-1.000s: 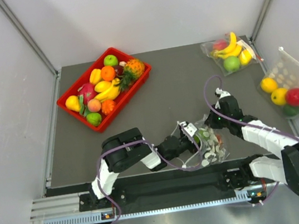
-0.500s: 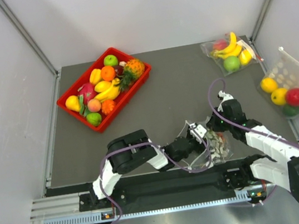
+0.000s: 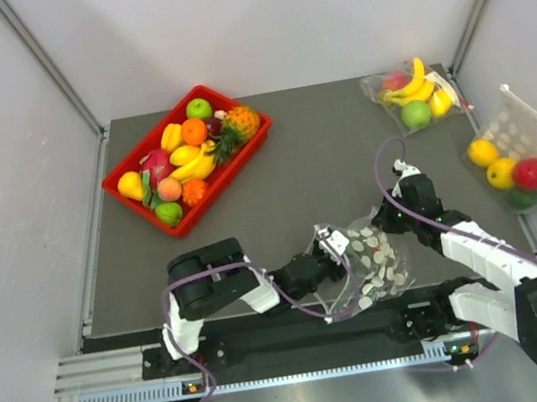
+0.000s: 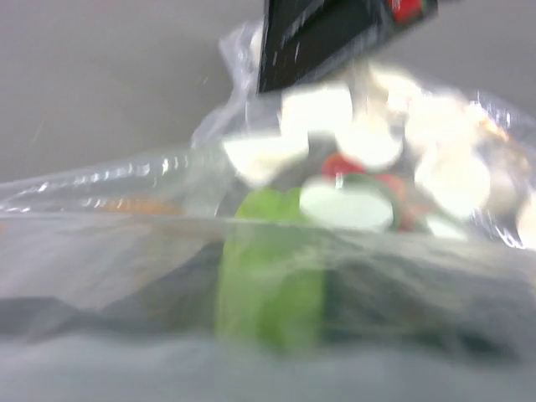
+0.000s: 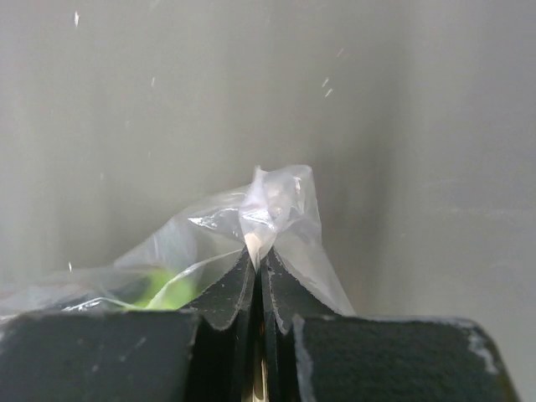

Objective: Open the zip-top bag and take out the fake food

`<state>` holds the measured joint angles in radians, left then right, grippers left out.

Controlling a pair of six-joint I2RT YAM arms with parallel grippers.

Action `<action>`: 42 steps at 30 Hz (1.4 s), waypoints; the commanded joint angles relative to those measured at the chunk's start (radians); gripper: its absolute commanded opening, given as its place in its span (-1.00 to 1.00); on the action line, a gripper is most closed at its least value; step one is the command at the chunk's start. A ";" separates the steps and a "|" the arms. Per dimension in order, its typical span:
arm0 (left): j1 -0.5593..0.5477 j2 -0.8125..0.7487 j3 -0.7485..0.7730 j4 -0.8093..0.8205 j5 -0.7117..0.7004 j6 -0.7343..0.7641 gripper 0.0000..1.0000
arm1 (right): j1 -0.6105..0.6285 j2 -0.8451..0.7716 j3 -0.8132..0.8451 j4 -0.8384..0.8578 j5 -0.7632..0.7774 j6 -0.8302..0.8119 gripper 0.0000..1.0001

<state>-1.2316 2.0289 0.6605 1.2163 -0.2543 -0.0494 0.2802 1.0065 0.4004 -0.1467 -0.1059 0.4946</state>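
Observation:
The dotted zip-top bag (image 3: 374, 261) lies at the near edge between my two grippers. My right gripper (image 5: 260, 255) is shut on a bunched fold of the bag's clear plastic (image 5: 272, 205), at the bag's far right side (image 3: 392, 218). My left gripper (image 3: 333, 248) is at the bag's left edge. In the left wrist view the bag (image 4: 377, 167) fills the frame, and my fingers are only dark blurs behind the plastic. A green piece of fake food (image 4: 268, 280) shows through it between those blurs, with a red-pink bit (image 4: 339, 165) further in.
A red tray (image 3: 136, 195) of mixed plastic fruit sits at the back left. A clear bag with bananas and a green apple (image 3: 412, 94) lies at the back right. A larger dotted bag of yellow and red fruit (image 3: 515, 159) rests against the right wall.
My left gripper pushed right into the bag, then drew back to the left. The bag now lies spread wider. The right gripper kept its pinch and barely moved.

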 commanded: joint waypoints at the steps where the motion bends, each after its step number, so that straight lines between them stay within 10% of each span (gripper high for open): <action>1: 0.006 -0.087 -0.074 0.006 0.001 -0.003 -0.78 | -0.044 0.030 0.074 0.012 0.000 -0.025 -1.00; 25: 0.052 -0.689 -0.338 -0.347 -0.083 -0.076 -0.78 | -0.200 0.187 0.163 0.085 -0.055 -0.085 -1.00; 42: 0.314 -0.981 -0.317 -0.552 0.013 -0.096 -0.76 | -0.203 0.156 0.144 0.082 -0.077 -0.088 -1.00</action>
<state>-0.9314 1.0790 0.3214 0.6907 -0.2863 -0.1402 0.0933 1.1881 0.5201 -0.0978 -0.1684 0.4229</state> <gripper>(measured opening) 0.495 0.008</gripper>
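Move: The left hand, fingers inside the bag and already gripping the green pepper, has the red tray's middle about 35 cm ahead and 37 cm to its left, roughly at its height. The pineapple in the tray lies some 39 cm ahead and 23 cm left; the bag's middle is about 4 cm back and 6 cm right. From the right hand, still pinching the bag's far corner, the bag's middle lies around 11 cm back, 4 cm left and slightly below. Left hand carries the gripped pepper out, about 18 cm left and 12 up, while right drags the bag forward-right. ##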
